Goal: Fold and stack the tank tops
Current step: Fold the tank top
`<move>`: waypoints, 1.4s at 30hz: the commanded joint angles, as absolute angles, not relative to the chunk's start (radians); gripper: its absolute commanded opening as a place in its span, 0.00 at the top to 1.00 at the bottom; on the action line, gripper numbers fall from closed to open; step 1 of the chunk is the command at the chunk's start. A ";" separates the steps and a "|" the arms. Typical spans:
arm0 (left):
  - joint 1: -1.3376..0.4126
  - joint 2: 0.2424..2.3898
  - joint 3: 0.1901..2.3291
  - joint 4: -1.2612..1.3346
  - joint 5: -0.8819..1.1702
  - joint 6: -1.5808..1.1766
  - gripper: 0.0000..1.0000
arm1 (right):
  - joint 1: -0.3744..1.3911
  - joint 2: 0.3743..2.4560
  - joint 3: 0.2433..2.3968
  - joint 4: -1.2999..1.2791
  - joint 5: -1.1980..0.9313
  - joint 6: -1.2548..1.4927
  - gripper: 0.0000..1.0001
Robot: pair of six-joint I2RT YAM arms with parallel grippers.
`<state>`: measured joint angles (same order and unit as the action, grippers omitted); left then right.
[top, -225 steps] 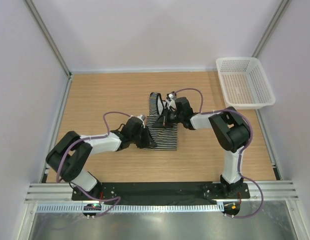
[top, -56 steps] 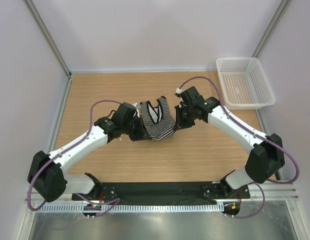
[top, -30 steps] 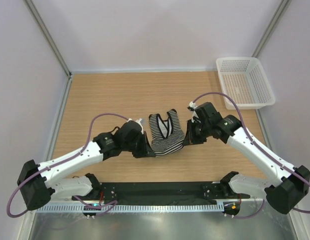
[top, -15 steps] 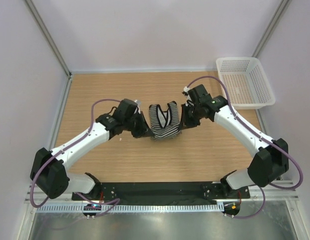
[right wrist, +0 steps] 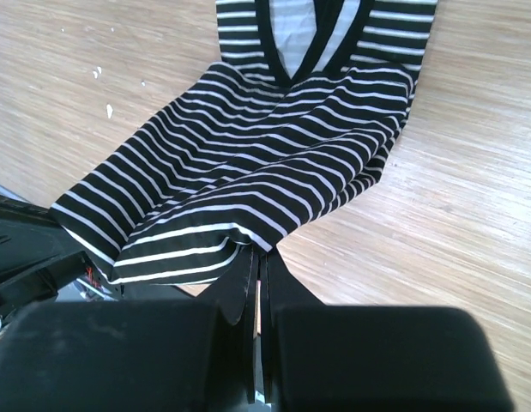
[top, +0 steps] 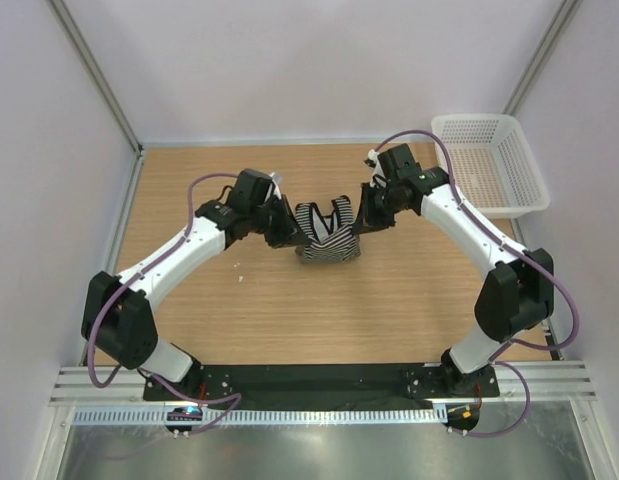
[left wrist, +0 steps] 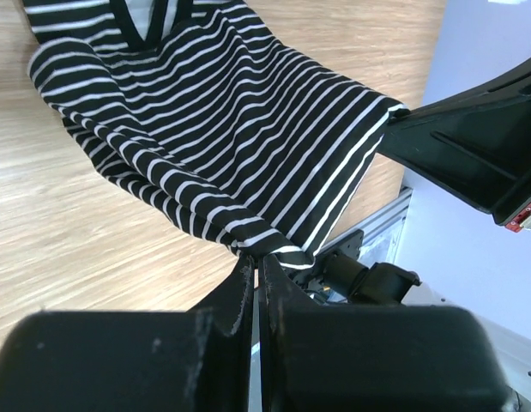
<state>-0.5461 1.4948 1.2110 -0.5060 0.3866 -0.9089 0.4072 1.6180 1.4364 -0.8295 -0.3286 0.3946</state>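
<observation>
A black-and-white striped tank top [top: 325,232] hangs slung between both grippers above the middle of the wooden table, its neck end trailing toward the far side. My left gripper [top: 286,234] is shut on the hem corner at the left. In the left wrist view the tank top [left wrist: 222,137] runs away from my left gripper [left wrist: 258,259]. My right gripper [top: 363,222] is shut on the opposite hem corner. The right wrist view has the tank top [right wrist: 274,154] sagging from my right gripper [right wrist: 259,256], with the V neck farthest away.
A white mesh basket [top: 486,164] stands at the far right corner of the table [top: 239,300]. Walls close in the table on the left, far and right sides. The arm bases sit on a black rail at the near edge.
Both grippers have carried the tank top toward the far side of the table after a swing toward the near edge. The left gripper has closed.
</observation>
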 commanded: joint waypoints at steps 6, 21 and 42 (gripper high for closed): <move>-0.555 1.415 1.126 -0.457 0.460 -0.905 1.00 | 0.410 1.508 1.382 -0.807 -0.390 0.405 0.99; -0.824 1.036 0.844 -0.449 0.284 -1.081 1.00 | 0.519 1.065 1.080 -0.910 -0.307 0.531 0.99; -0.707 1.259 1.014 -0.396 0.386 -1.020 1.00 | 0.402 1.226 1.195 -0.908 -0.256 0.445 0.99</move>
<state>-0.7521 1.2400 0.9474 -0.4496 0.3298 -1.0615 0.4419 1.2137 1.1454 -0.9436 -0.2630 0.4828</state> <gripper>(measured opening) 0.005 0.035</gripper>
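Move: My closed hands hold the two corners of the tank top's hem about 12 cm above the table, and its body hangs between them. Its shoulder straps lie on the table about 13 cm ahead of each hand, some 5 cm to my left hand's right and 7 cm to my right hand's left. The table's near edge is roughly 25 cm behind both hands. A white scrap lies about 16 cm left of my left hand and 3 cm back. With both hands still pinching the hem corners, I draw the tank top back towards the table's near edge about 15 cm, the right hand rising a little on the way. Then I turn and swing both hands forward again some 5 cm, the right drifting to my right so the hem is spread slightly wider. ##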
